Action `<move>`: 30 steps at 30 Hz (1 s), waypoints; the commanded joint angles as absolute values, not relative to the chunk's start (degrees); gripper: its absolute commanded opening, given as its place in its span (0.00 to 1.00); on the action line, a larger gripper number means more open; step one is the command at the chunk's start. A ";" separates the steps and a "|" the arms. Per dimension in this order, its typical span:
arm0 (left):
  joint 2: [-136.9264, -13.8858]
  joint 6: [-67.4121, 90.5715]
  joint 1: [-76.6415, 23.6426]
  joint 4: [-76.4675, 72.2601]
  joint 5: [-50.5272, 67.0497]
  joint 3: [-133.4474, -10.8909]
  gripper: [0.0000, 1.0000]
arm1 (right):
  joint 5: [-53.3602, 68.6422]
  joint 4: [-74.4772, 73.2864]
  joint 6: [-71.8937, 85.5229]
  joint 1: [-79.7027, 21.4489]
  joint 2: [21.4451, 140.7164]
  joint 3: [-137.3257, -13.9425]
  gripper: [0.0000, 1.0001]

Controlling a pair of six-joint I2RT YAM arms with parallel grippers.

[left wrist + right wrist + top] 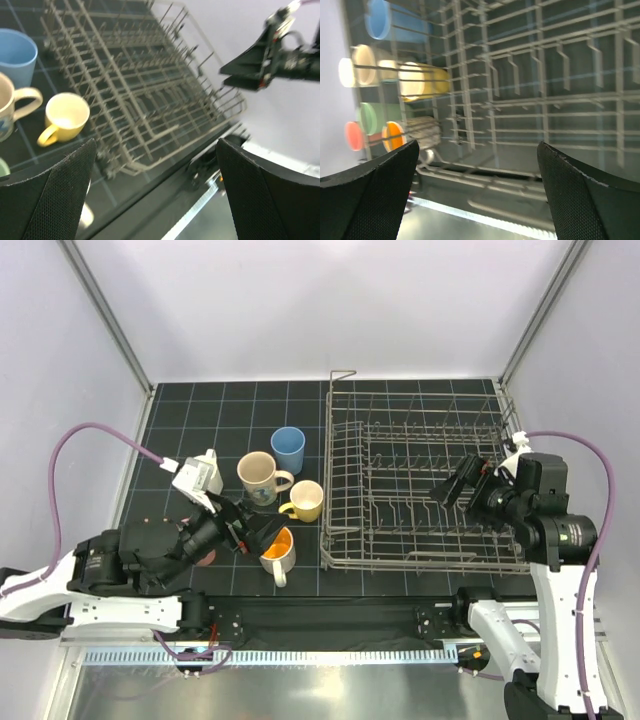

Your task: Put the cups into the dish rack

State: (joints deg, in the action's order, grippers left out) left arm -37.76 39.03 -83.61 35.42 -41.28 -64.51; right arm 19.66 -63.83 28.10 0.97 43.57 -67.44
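The grey wire dish rack (420, 480) stands right of centre with no cup in it. Left of it on the mat stand a blue cup (288, 448), a cream mug (260, 475), a yellow mug (305, 500) and a white mug with an orange inside (278, 548). A pink cup (205, 558) shows partly under the left arm. The right wrist view also shows a pale green cup (370, 117) and a white cup (347, 72). My left gripper (256, 527) is open and empty, high up near the orange-inside mug. My right gripper (455, 485) is open and empty above the rack's right half.
The dark gridded mat (200, 410) is bounded by white walls at the back and sides. A metal rail (330, 655) runs along the near edge by the arm bases. The rack (140, 85) fills the left wrist view, with the yellow mug (65, 120) beside it.
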 commanded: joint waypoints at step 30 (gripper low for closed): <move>-74.61 42.19 -33.32 58.00 -23.47 -83.93 0.77 | 27.25 -70.49 18.11 0.00 51.15 -75.94 1.00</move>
State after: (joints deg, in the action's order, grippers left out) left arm -72.07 41.54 -34.96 54.59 -26.17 -81.34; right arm 25.36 -71.37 18.31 0.47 50.43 -75.61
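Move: The left hand, empty and open, hangs high near the front of the cups; the tan mug lies about 18 cm ahead of it, 6 cm left and some 31 cm lower. At much that height, the blue cup is 7 cm beyond the mug and 6 right of it, the yellow cup 5 nearer and 10 right, the white cup 12 left and about level. From the right hand, the mug is about 11 cm ahead, 41 left and 22 below. Out over the cups towards the tan mug, touching nothing, the left hand reaches about 17 cm forward while sinking some 10 cm, drifting a little right at first and then sweeping left. Its wrist swings counter-clockwise and tips down, so fingers that pointed forward-right now point straight ahead and steeply down, and they narrow by about a quarter. ##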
